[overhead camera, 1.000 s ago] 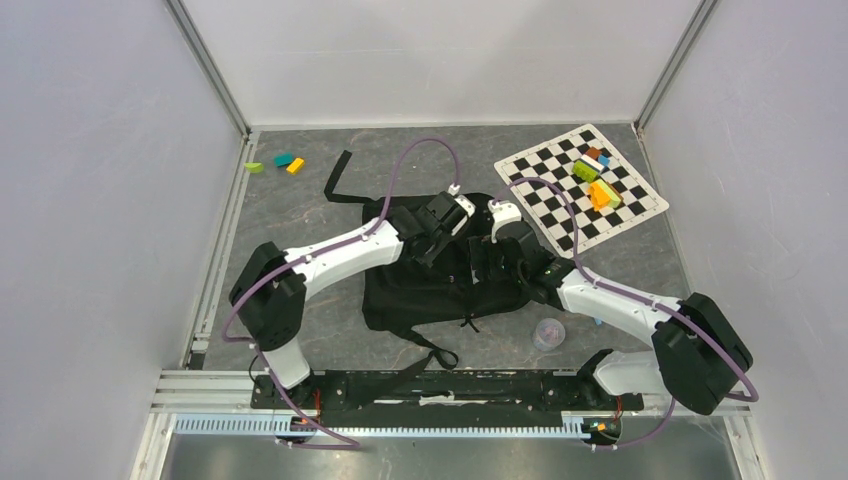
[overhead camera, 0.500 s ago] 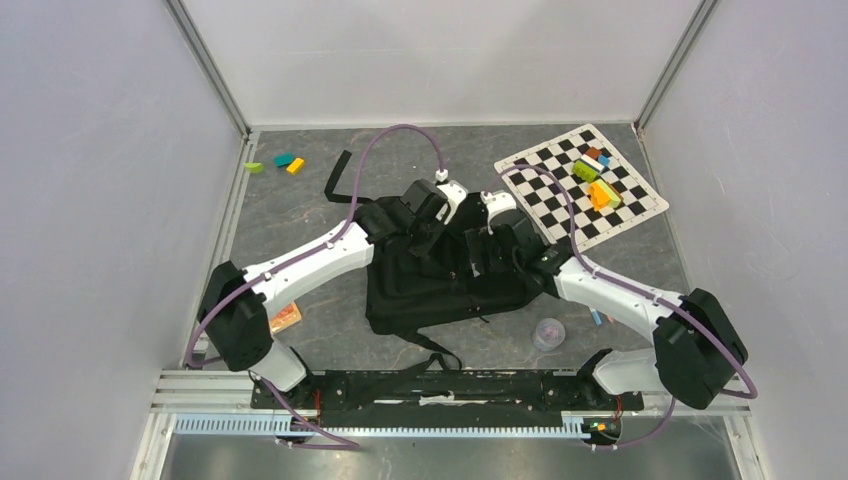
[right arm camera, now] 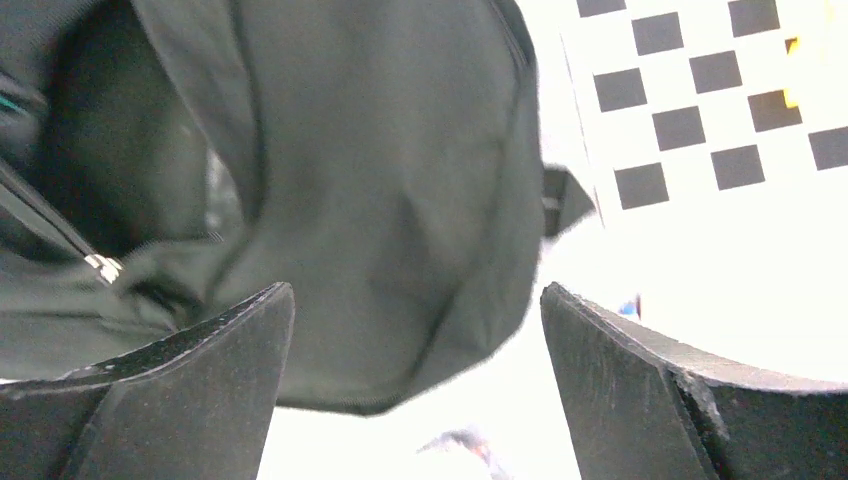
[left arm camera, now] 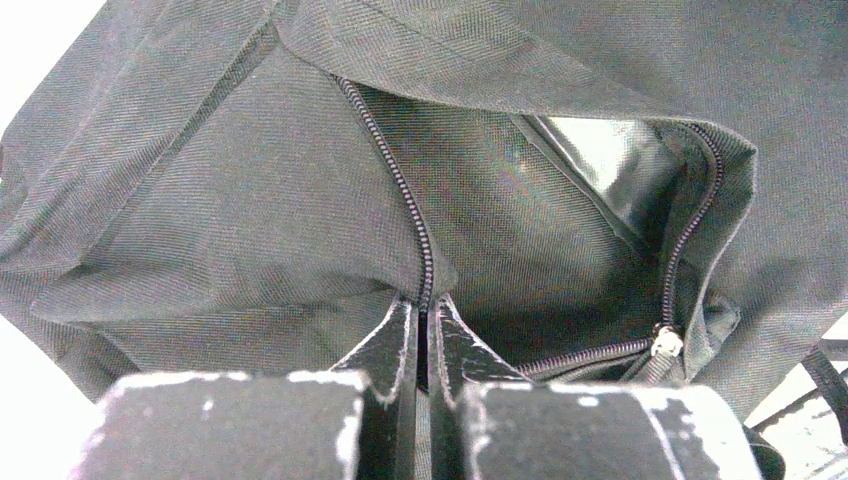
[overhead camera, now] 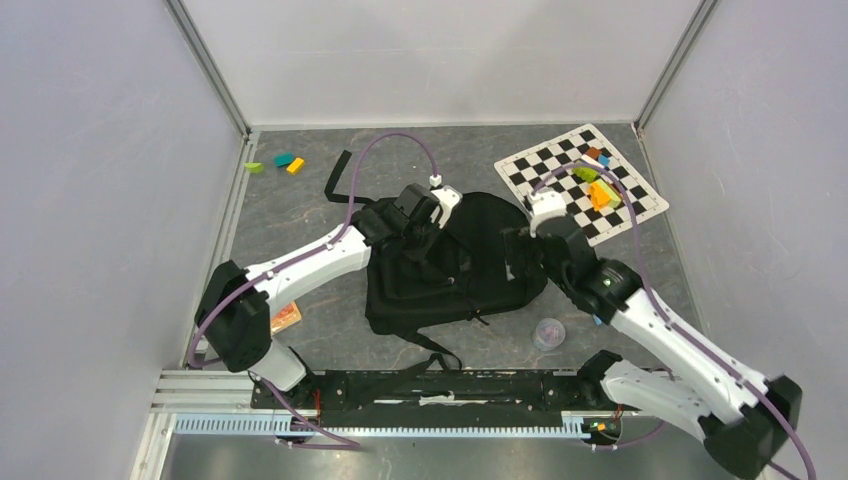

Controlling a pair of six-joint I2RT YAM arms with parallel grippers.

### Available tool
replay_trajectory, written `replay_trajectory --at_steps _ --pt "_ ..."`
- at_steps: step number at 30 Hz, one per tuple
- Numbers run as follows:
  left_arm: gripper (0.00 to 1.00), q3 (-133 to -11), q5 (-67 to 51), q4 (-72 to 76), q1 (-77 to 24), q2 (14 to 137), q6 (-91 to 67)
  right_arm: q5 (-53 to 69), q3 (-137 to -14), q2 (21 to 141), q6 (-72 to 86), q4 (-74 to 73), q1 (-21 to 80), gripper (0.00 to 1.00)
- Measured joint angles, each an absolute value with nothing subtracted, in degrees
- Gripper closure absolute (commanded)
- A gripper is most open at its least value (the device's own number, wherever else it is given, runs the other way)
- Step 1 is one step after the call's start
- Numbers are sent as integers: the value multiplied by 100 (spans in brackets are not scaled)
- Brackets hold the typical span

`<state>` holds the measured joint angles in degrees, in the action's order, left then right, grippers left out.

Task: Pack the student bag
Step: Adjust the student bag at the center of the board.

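Note:
The student bag [overhead camera: 455,275], a black backpack, lies in the middle of the table with its top compartment unzipped. In the left wrist view the opening [left arm camera: 600,200] gapes and a silver zipper pull [left arm camera: 666,342] sits at its lower right. My left gripper [overhead camera: 425,248] is shut on the bag's zipper edge [left arm camera: 422,290] and holds the fabric up. Over the bag's right side my right gripper [overhead camera: 518,255] stands open. Nothing is between its fingers [right arm camera: 415,300], and the bag's fabric [right arm camera: 380,200] lies beneath them.
A checkered mat [overhead camera: 625,205] with coloured blocks [overhead camera: 598,185] lies at the back right. More small blocks [overhead camera: 275,162] lie at the back left. An orange packet [overhead camera: 286,317] is by the left arm. A clear cup [overhead camera: 548,333] stands in front of the bag. One strap [overhead camera: 335,178] trails back left.
My right gripper has moved from over the bag's middle to its right side, and its arm has swung outward. My left gripper keeps its hold on the zipper edge and has shifted slightly left.

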<state>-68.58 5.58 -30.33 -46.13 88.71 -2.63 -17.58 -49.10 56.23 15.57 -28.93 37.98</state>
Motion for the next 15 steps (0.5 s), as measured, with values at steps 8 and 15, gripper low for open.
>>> replay_trajectory --at_steps 8,15 --pt "98 -6805 561 -2987 -4609 8648 -318 -1979 -3529 4495 2453 -4344 3776 2" --pt "98 -6720 591 -2963 -4609 8560 -318 -1559 -2810 4248 2998 -4919 3776 2"
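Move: From the right hand, the paperclip cup stands about 14 cm back towards the base, 6 cm to the right and 15 cm down. The student bag's near right corner is some 7 cm back, 2 cm right and 15 cm below this hand; two markers lie about 7 cm back, 14 cm right and 18 cm below. From the left hand, the cup is roughly 16 cm back, 26 cm right and 10 cm lower. Swing the right gripper down and back off the bag, drawing it to the right as well, some 20 cm in all, past the bag's near right corner to the paperclip cup. Tip the fingers about 25 degrees further down on the way and keep them wide open. Keep the left fingers pinched on the bag's zip edge. ##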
